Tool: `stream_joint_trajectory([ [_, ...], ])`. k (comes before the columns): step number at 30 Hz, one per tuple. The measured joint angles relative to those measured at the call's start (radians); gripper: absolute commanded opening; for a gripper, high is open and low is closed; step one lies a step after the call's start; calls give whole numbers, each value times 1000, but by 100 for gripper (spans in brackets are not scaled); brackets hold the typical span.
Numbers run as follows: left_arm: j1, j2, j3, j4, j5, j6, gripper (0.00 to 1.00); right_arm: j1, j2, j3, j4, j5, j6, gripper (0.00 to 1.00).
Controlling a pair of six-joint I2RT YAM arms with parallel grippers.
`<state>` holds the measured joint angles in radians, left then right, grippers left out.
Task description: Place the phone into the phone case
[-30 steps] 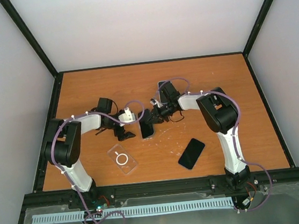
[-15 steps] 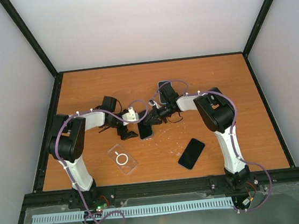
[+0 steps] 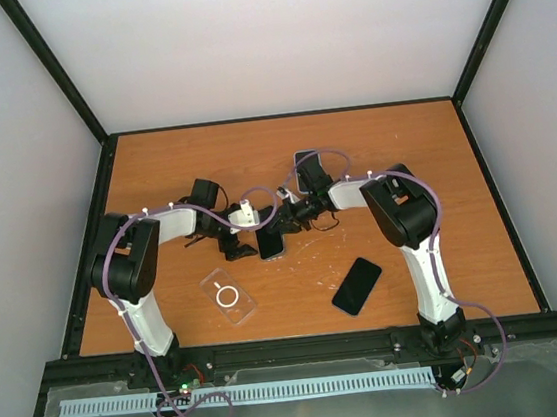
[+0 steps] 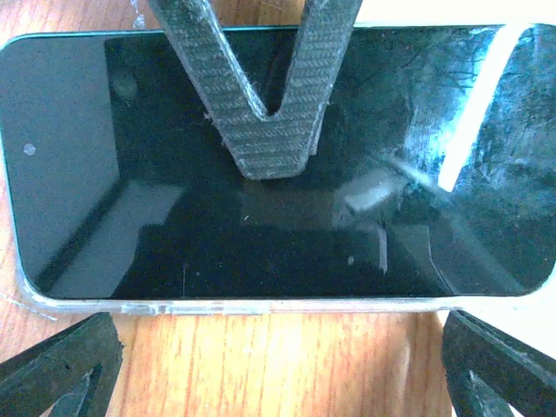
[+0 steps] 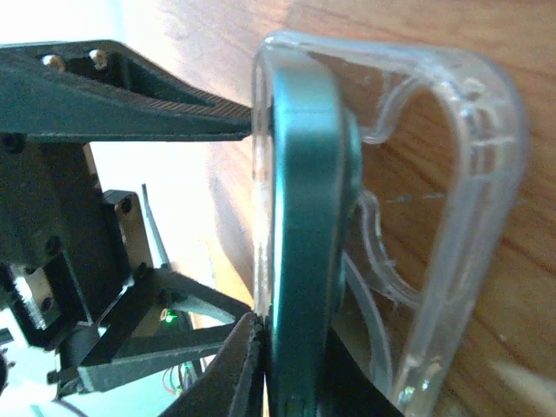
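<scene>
A teal phone point(image 5: 304, 217) with a dark screen point(image 4: 261, 226) lies mid-table point(image 3: 270, 242), partly inside a clear phone case point(image 5: 452, 174). The case rim runs along the screen's near edge point(image 4: 261, 306), while one end of the case stands off the phone's back. My right gripper point(image 4: 269, 161) is closed on the phone, one finger on the screen and the other behind it; it reaches in from the right point(image 3: 284, 222). My left gripper point(image 4: 278, 369) is wide open just short of the phone's long edge, with one finger point(image 4: 61, 365) low at each corner. It sits left of the phone point(image 3: 236, 241).
A second clear case with a white ring point(image 3: 228, 297) lies front left of the phone. A bare black phone point(image 3: 357, 285) lies front right. Another cased phone point(image 3: 303, 160) rests behind the right arm. The black frame point(image 3: 274, 348) borders the near table edge.
The left arm has swung a little to the right, closer to the phone. The phone and the right gripper have shifted slightly left. Both have barely moved in the last half second.
</scene>
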<state>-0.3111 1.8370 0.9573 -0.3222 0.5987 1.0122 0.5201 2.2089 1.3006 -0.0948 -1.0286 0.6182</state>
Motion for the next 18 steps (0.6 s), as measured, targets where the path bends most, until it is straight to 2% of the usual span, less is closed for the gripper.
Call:
stream_joint_trajectory([
  [5,-3,-1,-1,2,-1,0,100,18,-24,0,-53,85,-50,24],
  [18,-21,-1,-10,24,11,-1,100,64,-104,22,-210,254,-146,42],
])
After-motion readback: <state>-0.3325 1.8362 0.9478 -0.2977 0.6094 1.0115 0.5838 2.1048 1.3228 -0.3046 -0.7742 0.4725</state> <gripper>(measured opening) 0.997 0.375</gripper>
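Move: The black phone is tilted in the right hand, its left long edge already at the clear case's wall. Its middle lies about 3 cm left of that hand, level fore-and-aft and 1 cm below; the clear case under it, 3 cm left and 2 cm below. A cased phone lies 17 cm ahead and 9 cm right of the right hand. From the left hand, the phone is 5 cm right at about its height; the ring case, 8 cm left and 16 cm back. Nearly in place, the right hand opens from its pinch on the phone's right long edge to over a third of its range, drawing back about 1 cm while rolling and tipping its fingertips down some 15 degrees in all. The wide-open left fingers, low at the clear case's left long side, stay against it and push it about 1 cm to the right. ##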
